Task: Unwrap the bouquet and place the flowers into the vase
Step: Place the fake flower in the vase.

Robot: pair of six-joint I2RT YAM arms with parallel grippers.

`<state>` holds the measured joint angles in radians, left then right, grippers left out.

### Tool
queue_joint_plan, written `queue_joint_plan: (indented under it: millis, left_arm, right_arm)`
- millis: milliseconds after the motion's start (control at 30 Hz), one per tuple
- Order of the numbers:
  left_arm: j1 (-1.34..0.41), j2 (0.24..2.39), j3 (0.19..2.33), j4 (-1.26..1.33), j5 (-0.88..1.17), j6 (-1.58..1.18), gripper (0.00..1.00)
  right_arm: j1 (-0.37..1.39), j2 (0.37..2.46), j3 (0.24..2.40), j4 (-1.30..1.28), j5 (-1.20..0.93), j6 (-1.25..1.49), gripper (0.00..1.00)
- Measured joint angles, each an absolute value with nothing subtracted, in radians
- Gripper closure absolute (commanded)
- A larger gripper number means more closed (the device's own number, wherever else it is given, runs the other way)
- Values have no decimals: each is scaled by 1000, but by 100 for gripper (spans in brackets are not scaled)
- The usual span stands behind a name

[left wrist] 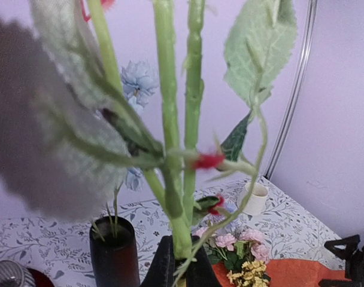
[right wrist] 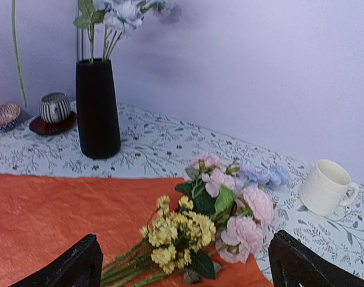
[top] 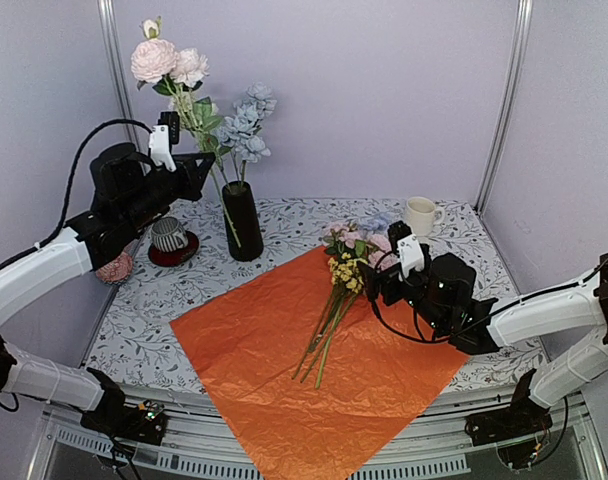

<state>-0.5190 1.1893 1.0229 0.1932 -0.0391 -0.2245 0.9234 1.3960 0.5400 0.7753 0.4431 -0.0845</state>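
My left gripper [top: 206,168] is shut on the green stems of pink and white flowers [top: 166,62], held upright in the air just left of the black vase [top: 242,222]. Their lower stem ends hang in front of the vase. In the left wrist view the fingers [left wrist: 164,269] pinch the stems [left wrist: 181,233]. Pale blue flowers [top: 246,122] stand in the vase. The bouquet lies unwrapped: pink, blue and yellow flowers [top: 349,262] rest on the spread orange sheet [top: 284,370]. My right gripper [right wrist: 185,270] is open just in front of these flowers [right wrist: 200,230], touching nothing.
A white mug [top: 420,214] stands at the back right. A striped cup [top: 168,234] on a red saucer sits left of the vase, with a small pink bowl [top: 114,268] to the left of it, slightly nearer the front. Walls close in the back and sides.
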Motion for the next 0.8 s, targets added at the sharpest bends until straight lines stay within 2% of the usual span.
queue_joint_plan:
  millis: [400, 800]
  left_arm:
    - [-449, 1292, 1259, 253, -70, -83, 99]
    - [-384, 1465, 1306, 434, -31, -83, 100]
  right_arm:
    - [924, 1501, 477, 915, 478, -86, 1]
    - [924, 1503, 478, 933, 460, -86, 1]
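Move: My left hand holds the pink flower by its stems. The vase's middle is about 12 cm ahead, 3 cm to the right and 25 cm below. The blue flowers in it stand some 12 cm ahead and 6 cm right, at hand height; the striped cup is 11 cm ahead, 17 cm left and 32 cm below. From my right hand, the vase is about 18 cm ahead, 28 cm left and 8 cm below; the remaining bouquet's heads are 10 cm ahead, 2 cm left and 16 cm below. With my left hand I lift the pink flower almost 10 cm while easing forward and slightly left, tipping the fingers up about 15 degrees so the lower stem swings towards the vase. I then push on forward over the vase side, sinking a little, grip kept shut. My open right hand drops some 3 cm near the bouquet and stays there. ##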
